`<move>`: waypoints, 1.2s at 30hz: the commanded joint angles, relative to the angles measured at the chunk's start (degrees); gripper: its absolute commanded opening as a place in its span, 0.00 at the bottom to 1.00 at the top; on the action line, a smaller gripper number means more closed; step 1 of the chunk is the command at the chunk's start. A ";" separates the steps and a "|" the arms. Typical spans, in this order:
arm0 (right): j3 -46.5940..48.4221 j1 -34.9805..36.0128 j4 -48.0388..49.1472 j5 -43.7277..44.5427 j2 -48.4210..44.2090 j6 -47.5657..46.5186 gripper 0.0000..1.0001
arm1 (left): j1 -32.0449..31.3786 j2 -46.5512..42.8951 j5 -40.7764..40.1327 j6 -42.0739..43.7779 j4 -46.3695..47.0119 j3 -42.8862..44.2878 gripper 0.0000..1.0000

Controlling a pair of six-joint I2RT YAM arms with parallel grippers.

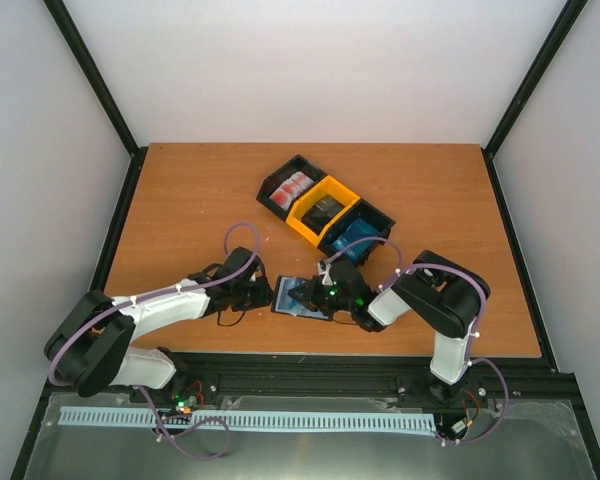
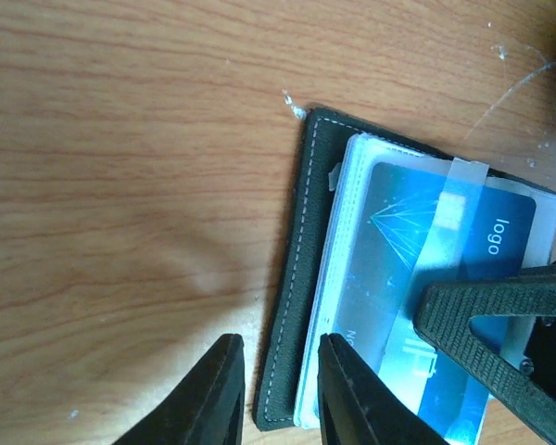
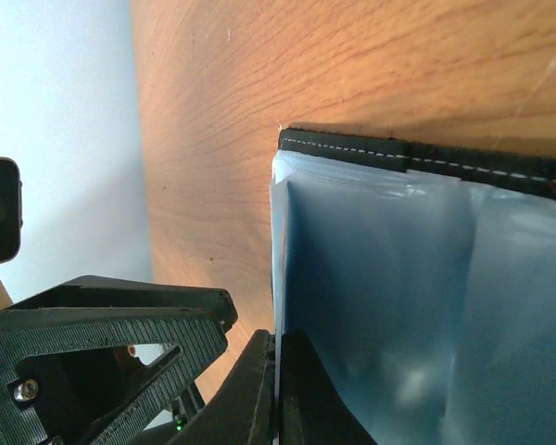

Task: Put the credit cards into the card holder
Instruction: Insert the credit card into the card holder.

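The card holder [image 1: 302, 298] lies open on the table near the front edge, between my two grippers. It is black with white stitching [image 2: 301, 278] and has pale blue clear pockets. A bright blue card [image 2: 426, 278] marked "logo" lies in its pockets. My left gripper [image 2: 278, 399] is slightly open, astride the holder's stitched border, with one finger beside it and one over the pocket stack. My right gripper [image 3: 278, 394] is shut on the thin edge of a clear pocket leaf [image 3: 371, 306]. One of its ribbed fingers [image 2: 500, 320] lies over the blue card.
Three joined bins stand behind the holder. A black one holds red-and-white cards [image 1: 290, 187], a yellow one [image 1: 323, 212] holds something dark, and another black one holds blue cards [image 1: 356, 237]. The table's front edge lies just in front of the grippers. The left gripper's finger [image 3: 102, 343] sits close to the right gripper.
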 commanded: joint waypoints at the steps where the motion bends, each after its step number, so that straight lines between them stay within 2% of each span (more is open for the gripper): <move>1: -1.68 0.26 6.95 0.58 1.62 2.03 0.03 | 0.56 -1.71 3.11 -1.41 1.25 -0.68 0.27; 13: -4.27 0.22 18.36 -0.19 3.98 4.59 0.03 | 2.86 -2.78 15.06 -4.48 10.55 -3.29 0.40; 22: -4.73 0.18 19.25 -0.39 3.95 4.40 0.03 | 3.69 -1.07 17.19 -5.02 13.51 -4.16 0.45; 32: -4.95 0.18 19.65 -0.44 4.40 4.58 0.03 | 4.24 1.59 17.42 -4.91 15.28 -4.50 0.48; 36: -4.82 0.18 19.58 -0.73 4.47 4.49 0.03 | 4.22 1.37 19.16 -5.04 17.50 -4.88 0.44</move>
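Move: The card sleeve that the left hand goes for has its middle some 4 cm to its right and about 1 cm ahead, 2 cm lower. The right hand already pinches that sleeve close to its middle. The open card holder beneath centres about 7 cm right of the left hand, level with it and 3 cm lower. The black bin of blue cards stands roughly 12 cm ahead and 18 cm right, the yellow bin 17 cm ahead and 11 cm right. Rightward and up over the holder's left edge, the left hand travels about 3 cm towards the sleeve, swinging its fingertips right by some 15 degrees and opening wider, then sinks about 1 cm to bring the sleeve's free left side between the spread fingers. The right hand, still shut on the sleeve, raises it 1 to 2 cm with a slight roll. ##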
